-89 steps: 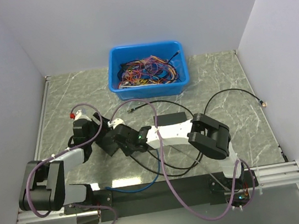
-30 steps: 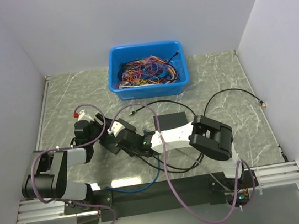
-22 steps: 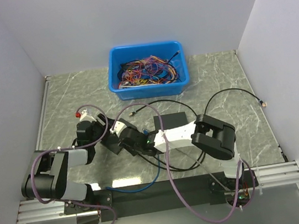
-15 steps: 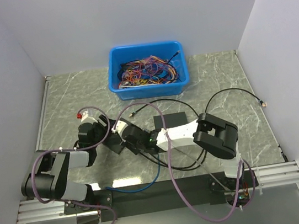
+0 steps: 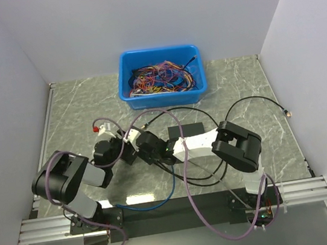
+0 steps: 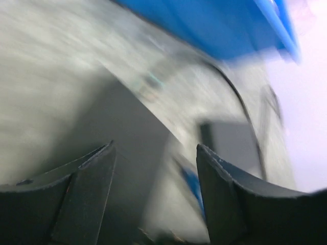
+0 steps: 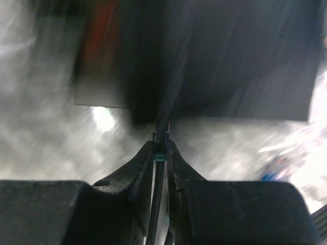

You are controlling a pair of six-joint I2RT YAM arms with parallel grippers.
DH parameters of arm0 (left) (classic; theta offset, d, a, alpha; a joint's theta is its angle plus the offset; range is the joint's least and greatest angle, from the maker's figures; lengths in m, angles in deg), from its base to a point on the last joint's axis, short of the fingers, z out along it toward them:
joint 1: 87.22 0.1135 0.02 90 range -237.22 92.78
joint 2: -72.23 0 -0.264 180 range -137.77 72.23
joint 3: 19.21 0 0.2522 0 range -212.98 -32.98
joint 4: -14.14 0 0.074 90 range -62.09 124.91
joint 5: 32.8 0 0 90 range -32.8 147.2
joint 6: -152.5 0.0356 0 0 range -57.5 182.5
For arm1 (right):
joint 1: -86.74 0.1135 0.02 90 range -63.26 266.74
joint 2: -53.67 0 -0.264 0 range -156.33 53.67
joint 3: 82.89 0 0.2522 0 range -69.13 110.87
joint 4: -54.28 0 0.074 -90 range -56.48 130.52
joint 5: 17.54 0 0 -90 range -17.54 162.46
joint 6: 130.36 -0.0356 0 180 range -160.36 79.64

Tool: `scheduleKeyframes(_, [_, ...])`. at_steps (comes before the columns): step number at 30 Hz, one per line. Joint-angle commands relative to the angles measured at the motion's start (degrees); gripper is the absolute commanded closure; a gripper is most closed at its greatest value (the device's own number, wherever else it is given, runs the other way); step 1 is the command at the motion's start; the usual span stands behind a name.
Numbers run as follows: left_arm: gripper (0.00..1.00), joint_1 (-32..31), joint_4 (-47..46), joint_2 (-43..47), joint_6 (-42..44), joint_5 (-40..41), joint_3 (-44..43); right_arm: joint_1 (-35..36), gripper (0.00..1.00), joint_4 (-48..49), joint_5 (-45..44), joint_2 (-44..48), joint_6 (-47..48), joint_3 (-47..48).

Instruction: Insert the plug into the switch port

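In the right wrist view my right gripper is shut on the plug, a small teal-clipped connector on a black cable. Its tip points at the long edge of the dark charcoal switch just ahead; blur hides the switch port itself. My left gripper stands open, and a dark flat surface, probably the switch, lies between and below its fingers. Whether they touch it I cannot tell. From above, the left gripper and the right gripper meet over the switch at centre left.
A blue bin of tangled coloured wires stands at the back. A plain black slab lies just right of the grippers. Loose black cable loops to the right, and a blue cable runs near the front rail.
The left arm has swung right and folded in, bringing its gripper closer to the right one. The right gripper has shifted slightly right and back. The slab is more uncovered.
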Motion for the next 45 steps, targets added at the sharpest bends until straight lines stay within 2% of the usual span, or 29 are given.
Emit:
scheduleKeyframes(1, [0.29,-5.5,13.4,-6.1,-6.1,-12.7,6.2,-2.6,1.00,18.3,-12.1,-0.6,2.5,5.7])
scheduleKeyframes(4, [0.29,-6.4,9.8,-8.3,-7.7,-13.3,7.7,-2.7,1.00,18.5,-15.7,-2.3,1.9,7.5])
scheduleKeyframes(7, [0.29,-6.6,7.5,-9.6,-8.4,-13.7,8.5,-2.8,1.00,19.4,-15.7,-3.0,2.6,7.0])
scheduleKeyframes(11, [0.28,-6.5,7.8,-7.2,-9.7,-14.0,8.5,-2.8,1.00,19.6,-15.0,-3.1,2.2,4.4])
scheduleKeyframes(13, [0.25,-6.6,10.4,-3.2,-10.1,-13.7,7.9,-2.9,1.00,20.0,-14.3,-2.5,1.7,3.1])
scheduleKeyframes(15, [0.20,-6.6,14.6,2.7,-10.0,-12.7,7.1,-2.9,1.00,20.3,-13.8,-1.9,1.5,1.3])
scheduleKeyframes(18, [0.15,-6.6,27.5,13.4,-7.8,-8.5,3.9,-2.9,1.00,20.6,-13.6,-1.1,-0.6,-0.8])
scheduleKeyframes(19, [0.11,-6.6,34.9,16.2,-6.5,-5.6,1.8,-2.8,1.00,20.8,-13.6,-1.0,-0.9,-1.3])
scheduleKeyframes(21, [0.05,-6.6,41.9,23.6,-4.9,-2.3,-0.7,-2.7,1.00,20.8,-13.4,-0.7,-1.9,-2.4])
scheduleKeyframes(23, [0.03,-6.5,50.0,27.4,-2.4,2.9,-4.5,-2.8,1.00,20.9,-13.0,-0.6,-2.3,-3.0])
scheduleKeyframes(25, [0.01,-5.5,53.4,29.9,-0.5,5.7,-7.8,-2.5,1.00,20.7,-12.9,-0.7,-2.7,-3.4])
scheduleKeyframes(27, [0.01,-2.6,55.4,29.7,0.8,6.1,-9.4,-2.4,1.00,20.5,-13.0,-0.9,-2.9,-3.6])
scheduleKeyframes(33, [0.01,7.3,53.0,23.9,2.0,-1.2,-12.7,-2.1,1.00,20.1,-13.1,-2.0,-3.2,-3.5])
scheduleKeyframes(40, [0.01,10.5,47.0,14.9,2.8,-0.4,-17.6,-2.1,1.00,20.2,-12.8,-3.8,-3.6,-3.6])
scheduleKeyframes(45, [0.03,14.4,39.8,5.9,3.5,-4.9,-22.0,-1.9,1.00,19.9,-11.6,-3.9,-4.3,-4.0])
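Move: My right hand already holds the black cable's plug at the port side of the switch, whose middle lies about 5 cm ahead and 6 cm to its left, about 1 cm lower. From my left hand the switch's middle is some 2 cm back, 1 cm left and 3 cm below. From my right hand, a loose plug lies roughly 13 cm ahead and 2 cm right; a second switch is about 7 cm ahead and 18 cm right. Keeping the plug pinched, I bring my right hand about 5 cm forward in two steps, swinging left and up and then back down between them, turning slightly clockwise and tipping its fingers up. My left hand slips back and right, then swings left over the switch, rises, opens wide and finally reaches forward, ending about 7 cm left and 5 cm ahead of its start, fingers tipped some 15 degrees farther down. ##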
